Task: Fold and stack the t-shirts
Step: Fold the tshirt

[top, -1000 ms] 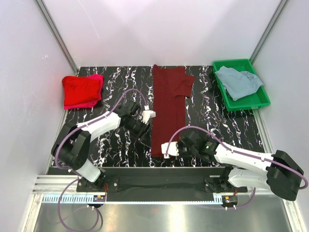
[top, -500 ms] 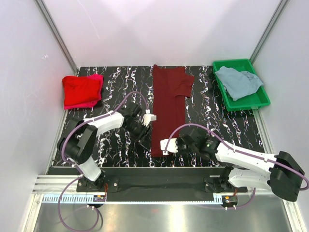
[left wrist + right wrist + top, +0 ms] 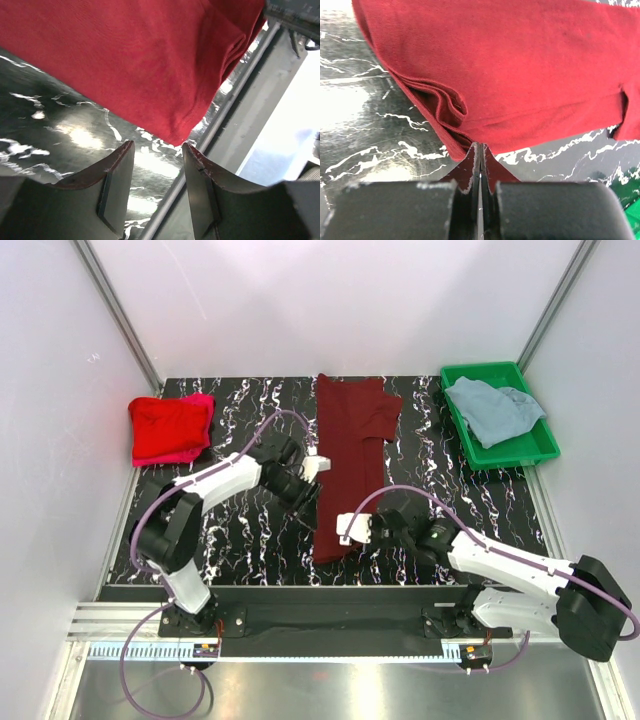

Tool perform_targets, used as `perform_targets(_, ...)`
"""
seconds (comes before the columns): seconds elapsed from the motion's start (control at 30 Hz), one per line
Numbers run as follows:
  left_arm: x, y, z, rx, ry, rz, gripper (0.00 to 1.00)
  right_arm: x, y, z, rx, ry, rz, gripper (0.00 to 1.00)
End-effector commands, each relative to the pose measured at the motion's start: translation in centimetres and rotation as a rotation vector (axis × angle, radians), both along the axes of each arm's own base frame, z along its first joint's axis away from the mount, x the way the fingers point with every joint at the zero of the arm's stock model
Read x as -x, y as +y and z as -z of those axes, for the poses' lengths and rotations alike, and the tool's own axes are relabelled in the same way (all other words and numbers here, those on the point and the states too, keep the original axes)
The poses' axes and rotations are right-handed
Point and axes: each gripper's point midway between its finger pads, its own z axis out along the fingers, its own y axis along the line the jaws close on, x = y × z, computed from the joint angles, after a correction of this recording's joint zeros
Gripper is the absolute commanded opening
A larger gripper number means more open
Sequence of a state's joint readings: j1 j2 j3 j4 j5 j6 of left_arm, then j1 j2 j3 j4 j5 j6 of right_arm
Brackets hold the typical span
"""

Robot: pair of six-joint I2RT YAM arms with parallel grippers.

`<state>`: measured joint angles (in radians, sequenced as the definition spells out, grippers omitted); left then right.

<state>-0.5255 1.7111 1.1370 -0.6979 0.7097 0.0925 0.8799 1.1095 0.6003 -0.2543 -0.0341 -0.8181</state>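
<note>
The dark maroon t-shirt (image 3: pixel 350 455) lies folded into a long strip down the middle of the table. My left gripper (image 3: pixel 306 502) hovers by its left edge, open, with the shirt's near corner (image 3: pixel 176 131) just beyond the fingertips (image 3: pixel 125 150) and nothing between them. My right gripper (image 3: pixel 346 538) is shut, its tips (image 3: pixel 480 146) pinching the layered hem (image 3: pixel 451 111) at the shirt's near right side. A bright red t-shirt (image 3: pixel 168 428) lies folded on a pink one (image 3: pixel 205 400) at the back left. The grey-blue t-shirt (image 3: pixel 492 410) is crumpled in the tray.
The green plastic tray (image 3: pixel 520 452) stands at the back right corner. White walls close in the left, back and right sides. A metal rail (image 3: pixel 235 95) runs along the table's near edge, close to the shirt's corner.
The left gripper's jaws narrowed a little while its wrist shifted toward the back along the shirt's left edge. The right gripper drew the shirt's near right corner toward the back, still shut.
</note>
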Motion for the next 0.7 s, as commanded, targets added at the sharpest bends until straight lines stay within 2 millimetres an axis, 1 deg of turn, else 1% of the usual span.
perform_targets(0.0,1.8,-1.0,0.2,0.049,0.138,0.008,0.48,-1.8,0.7,-2.4,-0.076,-0.056,0.046,0.0)
perform_targets(0.07,2.4,-1.2,0.2,0.065,0.165,0.009,0.48,-2.0,0.5,-2.5,-0.077,-0.064,0.054,0.0)
perform_targets(0.1,2.9,-1.0,0.6,0.059,0.183,0.005,0.47,-2.1,0.4,-2.5,-0.077,-0.064,0.057,0.0)
perform_targets(0.27,4.1,-0.6,1.2,0.067,0.213,-0.008,0.48,-2.4,0.3,-2.8,-0.089,-0.069,0.07,0.0)
perform_targets(0.3,4.7,-0.5,1.3,0.061,0.257,-0.034,0.48,-2.4,0.2,-2.7,-0.089,-0.067,0.073,0.0)
perform_targets(0.37,5.2,-0.8,1.1,0.086,0.278,-0.036,0.49,-2.5,0.3,-2.8,-0.092,-0.068,0.073,0.0)
perform_targets(0.4,5.8,-0.7,1.4,0.077,0.297,-0.036,0.49,-2.5,0.4,-2.7,-0.093,-0.067,0.071,0.0)
perform_targets(0.5,6.5,-0.7,1.6,0.077,0.311,-0.032,0.49,-2.6,0.5,-2.7,-0.096,-0.071,0.069,0.0)
perform_targets(0.67,6.7,-1.2,1.9,0.089,0.336,-0.029,0.5,-2.6,0.5,-2.8,-0.099,-0.071,0.069,0.0)
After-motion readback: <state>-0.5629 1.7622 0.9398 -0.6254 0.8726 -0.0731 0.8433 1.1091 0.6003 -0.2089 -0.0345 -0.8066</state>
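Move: The near-left corner of the dark red t-shirt lies about 8 cm back from the left gripper, 3 cm to its right and some 6 cm below. The shirt's near-right corner, held in the right gripper, is about 13 cm to the left gripper's right, 2 cm back and roughly as high; the table's front edge runs about 13 cm straight back and 8 below. From the right gripper the near-left corner is some 11 cm left, 5 back and 6 below. Bring the left gripper back about 7 cm and down some 3 cm towards the t-shirt's near-left corner, fingers staying half open, and tilt it about 20 degrees so the tips swing back towards the table's front edge. Meanwhile keep the right gripper shut on the near-right corner and ease it just over 1 cm forward. ##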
